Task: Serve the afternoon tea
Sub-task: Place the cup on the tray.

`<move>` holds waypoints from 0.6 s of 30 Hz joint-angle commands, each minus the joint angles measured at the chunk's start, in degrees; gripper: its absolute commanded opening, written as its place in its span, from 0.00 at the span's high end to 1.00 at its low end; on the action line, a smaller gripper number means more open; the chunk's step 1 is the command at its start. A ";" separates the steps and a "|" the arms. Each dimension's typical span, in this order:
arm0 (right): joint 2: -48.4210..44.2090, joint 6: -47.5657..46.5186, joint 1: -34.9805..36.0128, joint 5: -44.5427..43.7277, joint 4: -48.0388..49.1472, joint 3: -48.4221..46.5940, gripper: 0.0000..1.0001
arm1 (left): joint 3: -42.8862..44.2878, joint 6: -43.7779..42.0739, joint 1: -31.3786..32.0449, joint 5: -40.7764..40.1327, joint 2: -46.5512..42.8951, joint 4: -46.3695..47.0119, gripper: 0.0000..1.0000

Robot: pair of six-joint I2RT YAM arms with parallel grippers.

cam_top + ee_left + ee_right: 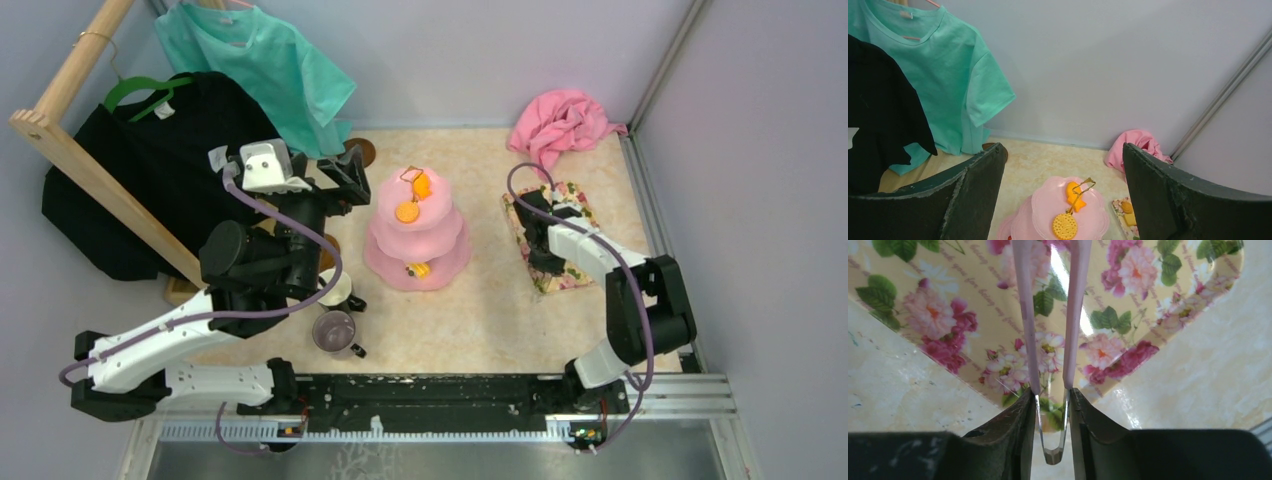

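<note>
The pink three-tier cake stand (437,236) with its gold loop (410,176) stands mid-table. An orange fish snack (424,187) and a round biscuit (406,212) lie on its upper tiers, a yellow snack (420,269) on the bottom one. My left gripper (345,180) hangs open just left of the stand, and its wrist view looks down on the top tier (1048,210), the biscuit (1064,226) and the fish (1074,194). My right gripper (535,212) is over the floral mat (560,275), shut on pink-tipped metal tongs (1050,340) whose arms stand slightly apart. A white mug (335,288) and a grey-purple mug (336,331) sit near the left arm.
A pink cloth (562,122) lies at the back right corner. Two small snacks (1128,212) rest on the mat's far end. A wooden rack (95,175) with a black shirt (120,170) and a teal shirt (260,70) fills the left side. A brown saucer (362,150) peeks out behind the left gripper.
</note>
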State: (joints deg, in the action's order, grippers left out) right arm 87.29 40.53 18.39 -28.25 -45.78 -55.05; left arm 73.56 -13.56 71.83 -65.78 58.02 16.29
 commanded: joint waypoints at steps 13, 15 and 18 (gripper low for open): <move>-3.53 -4.99 -2.83 1.32 13.74 4.09 0.54 | 0.32 -3.35 -0.50 1.95 0.31 1.72 0.08; -3.72 -5.11 -2.92 1.14 14.23 4.47 0.53 | 0.51 -3.47 -0.47 2.13 0.47 1.78 0.08; -5.11 -5.04 -2.96 0.73 15.05 5.39 0.53 | 0.80 -3.82 -0.55 2.63 0.61 1.81 0.08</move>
State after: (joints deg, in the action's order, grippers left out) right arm 85.93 36.01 15.97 -25.98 -34.17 -50.92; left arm 73.45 -15.99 71.61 -64.58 58.41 16.73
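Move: Over the near-left corner of the tray, the right hand still holds the tongs a few centimetres above it; the tray's middle lies about 7 cm ahead, level sideways and some 4 cm below. The yellow square is roughly 12 cm ahead and 7 cm left, the orange round about 2 cm beyond it, and the tiered stand 29 cm left and 4 cm ahead. From the raised left hand, the tray's middle is about 10 cm ahead, 37 cm right and 49 cm below. Easing forward about 2.5 cm from the tray's near-left corner towards its middle, the right hand sinks about 1 cm, the forward travel coming early on and then all but stopping. Its fingers, already parting, keep opening to nearly half-way with the tongs still between them, while the wrist swings the fingertips some 5 degrees forward. ##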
